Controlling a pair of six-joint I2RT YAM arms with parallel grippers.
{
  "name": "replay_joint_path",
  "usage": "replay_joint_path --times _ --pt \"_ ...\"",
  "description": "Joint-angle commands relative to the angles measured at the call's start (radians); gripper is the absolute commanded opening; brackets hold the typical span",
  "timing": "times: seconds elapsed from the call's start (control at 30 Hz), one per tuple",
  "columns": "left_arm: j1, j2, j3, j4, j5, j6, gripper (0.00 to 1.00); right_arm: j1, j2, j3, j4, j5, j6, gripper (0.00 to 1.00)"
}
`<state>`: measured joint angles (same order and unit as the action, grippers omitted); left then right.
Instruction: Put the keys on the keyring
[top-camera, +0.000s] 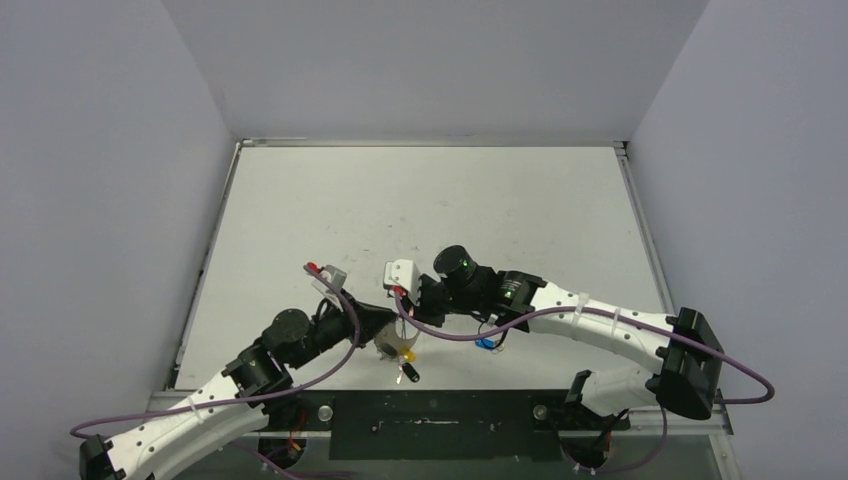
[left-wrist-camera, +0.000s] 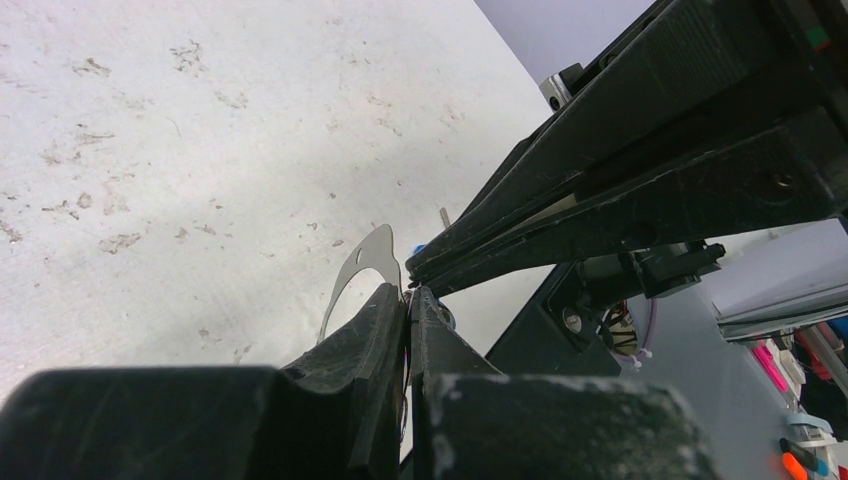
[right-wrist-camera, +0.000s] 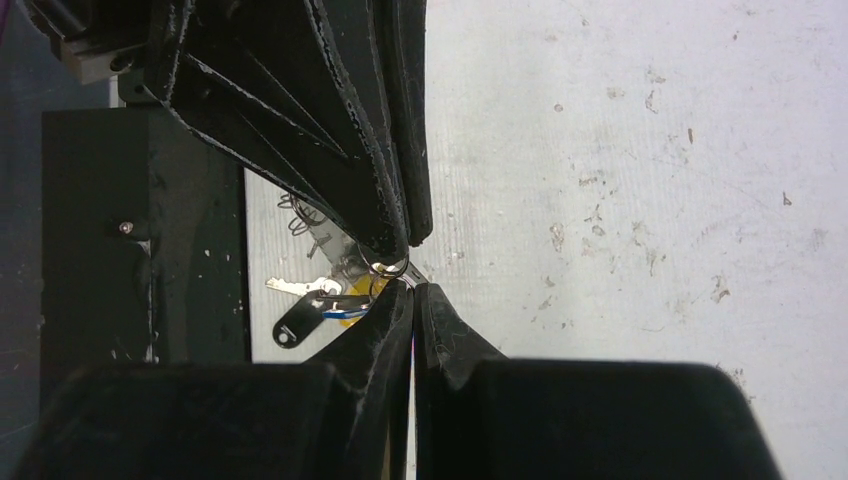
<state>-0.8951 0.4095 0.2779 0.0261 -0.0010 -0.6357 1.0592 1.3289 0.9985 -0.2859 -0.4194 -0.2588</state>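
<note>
My left gripper (top-camera: 388, 338) is shut on the keyring (left-wrist-camera: 362, 268), whose thin silvery arc curves out of its tips in the left wrist view. My right gripper (top-camera: 412, 312) is shut tip to tip against it, and a small silvery key part (right-wrist-camera: 422, 272) shows at its tips. In the right wrist view a small wire loop (right-wrist-camera: 388, 266) sits between the two grippers. A bunch hangs from the loop: a silver key (right-wrist-camera: 288, 286), a black tag (right-wrist-camera: 293, 322), a yellow head (right-wrist-camera: 352, 304) and a blue piece (right-wrist-camera: 335, 313). The yellow and black keys (top-camera: 405, 358) also show in the top view.
A small blue object (top-camera: 487, 343) lies on the table under the right forearm. The black base plate (top-camera: 430, 410) runs along the near edge just in front of the bunch. Purple cables (top-camera: 350, 320) loop over both arms. Grey walls enclose the white table (top-camera: 430, 200).
</note>
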Motion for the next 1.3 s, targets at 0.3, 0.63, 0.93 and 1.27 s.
replay_joint_path --times 0.3,0.63,0.93,1.27 --pt "0.01 -0.01 -0.006 0.111 -0.133 0.009 0.0 0.026 -0.035 -0.054 0.003 -0.142 0.054 0.0" --pt "0.009 -0.004 -0.015 0.116 -0.142 0.023 0.0 0.047 -0.027 -0.049 0.038 -0.176 0.062 0.0" --pt "0.012 0.006 -0.032 0.17 -0.147 0.059 0.0 -0.008 -0.13 -0.129 0.152 -0.102 0.137 0.55" --pt "0.024 0.257 0.012 0.389 -0.162 0.181 0.0 -0.157 -0.335 -0.269 0.277 0.074 0.211 0.95"
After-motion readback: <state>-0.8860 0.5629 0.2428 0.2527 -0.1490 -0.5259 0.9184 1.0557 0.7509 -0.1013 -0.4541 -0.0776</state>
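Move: Between the two shut, nearly touching fingertips is the keyring, about 1 cm left of the right hand point and at its height; it lies about 1 cm to the left hand's right, level with it. From the right hand, the yellow tag hangs some 2 cm back, directly in line and 6 cm below; the black tag hangs about 5 cm back and 7 below. The loose blue-tagged key lies roughly 10 cm ahead, 17 to the right and 17 below. Drawing back about 3 cm in all, slowly and then faster, the right hand opens wide and lets go at the keyring, then swings forward and to the right, rising some 3 cm, away from the left fingertips. The left hand keeps its pinch on the keyring, nearly still at first, then carries it about 4 cm forward, turning slightly counter-clockwise. ##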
